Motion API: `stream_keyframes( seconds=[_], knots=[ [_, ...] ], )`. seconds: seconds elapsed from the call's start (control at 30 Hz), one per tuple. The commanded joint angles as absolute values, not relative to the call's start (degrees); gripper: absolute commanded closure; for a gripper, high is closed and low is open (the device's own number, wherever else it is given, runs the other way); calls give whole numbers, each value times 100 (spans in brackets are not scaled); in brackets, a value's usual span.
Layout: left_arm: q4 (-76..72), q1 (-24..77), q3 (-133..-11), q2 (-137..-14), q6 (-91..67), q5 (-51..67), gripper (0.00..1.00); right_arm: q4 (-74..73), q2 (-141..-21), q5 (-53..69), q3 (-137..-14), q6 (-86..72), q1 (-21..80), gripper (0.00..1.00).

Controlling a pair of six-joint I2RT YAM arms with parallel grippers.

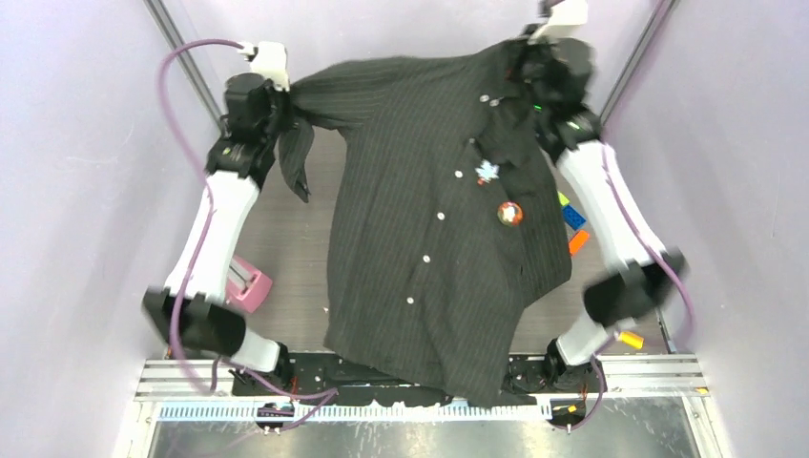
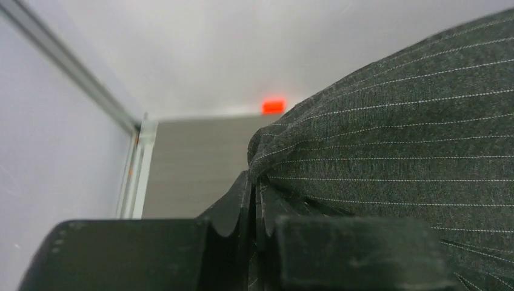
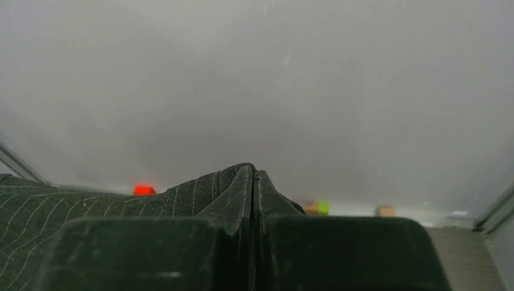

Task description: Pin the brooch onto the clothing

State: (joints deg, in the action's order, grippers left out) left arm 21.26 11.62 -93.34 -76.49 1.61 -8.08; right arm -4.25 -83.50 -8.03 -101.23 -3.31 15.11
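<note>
The clothing, a dark pinstriped button-up shirt, hangs spread between both arms with its front facing up and its hem draped over the arm bases. My left gripper is shut on the shirt's left sleeve, and the fabric is pinched between its fingers. My right gripper is shut on the right shoulder near the collar, with cloth clamped at its tips. A round orange brooch and a pale leaf-shaped brooch sit on the chest. A small silver pin sits by the collar.
A pink object lies on the table by the left arm. Green, blue and orange blocks lie beside the right arm, and a yellow one near its base. A red block sits at the far wall. Purple walls close in both sides.
</note>
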Motion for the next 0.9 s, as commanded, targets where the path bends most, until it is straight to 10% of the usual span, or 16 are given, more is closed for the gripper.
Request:
stream_keyframes(
  seconds=[0.0,0.07,0.13,0.5,0.87],
  knots=[
    [1673,545,-9508,-9036,113,-1330,81,-374,-10744,-192,-10843,-780,1285,89],
    [2042,528,-9917,-9607,101,-1200,42,-1021,-11593,258,-11638,-992,1276,28],
    [2391,527,-10253,-9976,-38,-936,24,-1495,-12007,587,-12052,-1136,1267,9],
    [2223,884,-8189,-8878,-1826,973,8,-3152,-10120,-765,-9799,-1689,1178,5],
    [1013,3330,-5477,-7561,-3348,1040,9,-3545,-8393,-1320,-6533,-2901,647,6]
  ],
)
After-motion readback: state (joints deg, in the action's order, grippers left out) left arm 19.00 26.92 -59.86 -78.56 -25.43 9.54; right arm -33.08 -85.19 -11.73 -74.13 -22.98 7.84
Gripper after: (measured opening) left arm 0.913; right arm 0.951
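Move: Both shut hands hold the raised clothing by its upper part. The bare far part of the table where it will lie is about 11 cm ahead, 3 cm left and 42 cm below the left hand, and some 13 cm ahead, 5 cm left and 50 cm below the right. At the table's far edge a red block stands roughly 24 cm ahead of the left hand, about straight ahead of it, and a yellow block about 20 cm ahead and 12 cm left of the right. The flower brooch on the cloth is around 11 cm back, 4 cm left and 11 cm below the right hand. Both hands sling the clothing down and forward over the far part of the table and open wide early in the stroke, letting go of it: the right drops nearly 40 cm and reaches some 17 cm out as its wrist tips down about 50 degrees, while the left sinks about 22 cm and reaches about 10 cm out, tipping down some 30. Then both draw back about 20 cm empty and open over the cloth and swing to the right, the left by some 20 cm and sinking a little more, the right by about 12 cm, first rising about 12 cm and then dipping again with its fingers tipped steeply down. ##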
